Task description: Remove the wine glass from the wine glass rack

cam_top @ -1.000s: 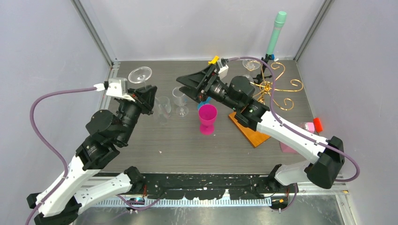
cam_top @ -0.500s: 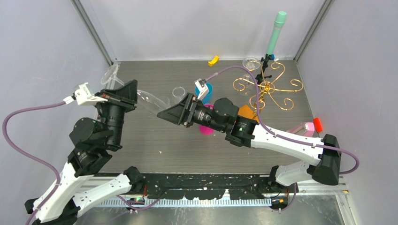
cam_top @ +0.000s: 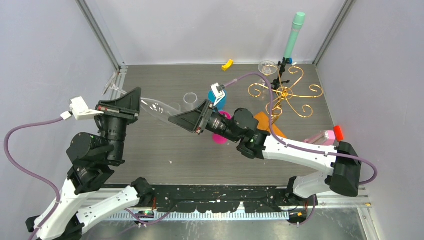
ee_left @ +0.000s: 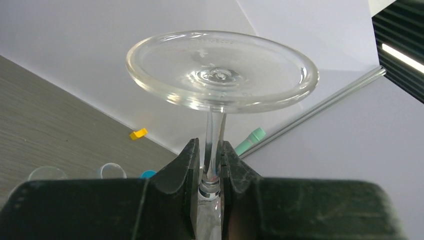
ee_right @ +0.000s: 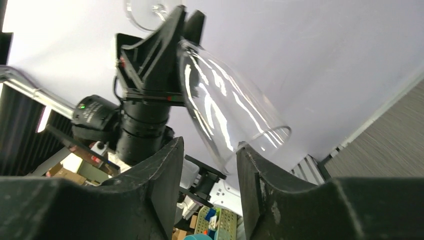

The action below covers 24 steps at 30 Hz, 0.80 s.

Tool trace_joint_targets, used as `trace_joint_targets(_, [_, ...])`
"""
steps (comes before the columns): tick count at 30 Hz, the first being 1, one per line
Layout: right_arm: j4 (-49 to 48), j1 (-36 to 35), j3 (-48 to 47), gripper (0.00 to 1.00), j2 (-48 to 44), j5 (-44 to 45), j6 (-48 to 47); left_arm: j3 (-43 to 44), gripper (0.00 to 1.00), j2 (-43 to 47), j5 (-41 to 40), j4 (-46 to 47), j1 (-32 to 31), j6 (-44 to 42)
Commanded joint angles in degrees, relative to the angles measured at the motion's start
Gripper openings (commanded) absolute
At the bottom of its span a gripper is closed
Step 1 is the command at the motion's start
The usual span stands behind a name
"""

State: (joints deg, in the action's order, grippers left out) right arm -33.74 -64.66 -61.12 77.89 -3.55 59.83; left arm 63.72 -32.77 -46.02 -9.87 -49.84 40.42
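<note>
A clear wine glass (cam_top: pixel 154 107) lies tipped almost level above the table's left half, foot to the left and bowl to the right. My left gripper (cam_top: pixel 131 102) is shut on its stem; in the left wrist view the stem (ee_left: pixel 214 145) runs up between the fingers (ee_left: pixel 189 165) to the round foot (ee_left: pixel 220 70). My right gripper (cam_top: pixel 172 119) is at the bowl's mouth. Its jaws stand apart with the bowl's rim (ee_right: pixel 250 142) reaching between them and against one fingertip (ee_right: pixel 247 160). The gold wire wine glass rack (cam_top: pixel 285 92) stands at the back right on its wooden base (cam_top: pixel 265 120).
A pink goblet (cam_top: pixel 219 138), a blue cup (cam_top: pixel 221 98) and a clear tumbler (cam_top: pixel 189 98) stand mid-table under the right arm. Another clear glass (cam_top: pixel 267 66) sits by the rack's back. A yellow piece (cam_top: pixel 227 64), a mint-capped tube (cam_top: pixel 295 32) and a pink box (cam_top: pixel 327 135) lie around.
The left arm swung left and tipped the held glass to nearly level. The right gripper came from the table's back to the bowl's mouth, and its jaws have narrowed.
</note>
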Motion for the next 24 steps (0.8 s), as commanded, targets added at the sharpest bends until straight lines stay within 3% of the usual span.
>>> trace_joint_targets(1, [-14.21, -0.2, -0.01, 0.46, 1.08, -1.75, -0.01, -0.86, 0.0, 1.31, -0.3, 3.3, 0.01, 3.61])
trace_joint_targets(8, [-20.07, -0.2, 0.23, 0.27, 3.34, -1.83, 1.8, -0.33, 0.0, 1.84, -0.71, 0.06, 0.01, 6.67])
trace_joint_targets(14, [-29.86, -0.2, 0.66, 0.26, 6.85, -1.74, 3.33, -0.81, 0.0, 3.08, -1.2, -1.46, 0.01, 9.12])
trace_joint_targets(20, [-32.43, -0.16, -1.76, 0.3, 10.38, -3.58, 5.73, -1.91, 0.0, 4.34, -1.39, -1.54, 0.01, 10.07])
trace_joint_targets(24, [-32.36, -0.2, -1.61, 0.22, 10.11, -3.17, 5.71, -2.0, 0.0, 4.68, -2.01, -2.86, 0.01, 10.44])
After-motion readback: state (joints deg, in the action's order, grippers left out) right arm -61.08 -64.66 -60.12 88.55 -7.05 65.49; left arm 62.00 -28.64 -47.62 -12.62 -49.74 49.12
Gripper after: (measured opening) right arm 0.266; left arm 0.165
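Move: The left hand already holds the clear wine glass by its stem, nearly on its side; the rim lies about 7 cm to that hand's right, 4 cm back and 6 cm lower. From the half-open right hand, the rim's middle is about 2 cm ahead, 2 cm left and 1 cm higher. Some 31 cm below the right hand stand a pink glass, 10 cm ahead and 15 cm right, and a clear glass, 18 cm ahead and 3 cm right. The right hand narrows its fingers from about half to a quarter open around the edge of the wine glass's rim while rising about 2 cm and easing nearly as far left, its left-pointing fingers tipping up some 15 degrees. The left hand keeps its pinch on the stem and gives way about 2 cm left and back, rolling roughly 10 degrees so its left side sinks and the bowl end comes up. ##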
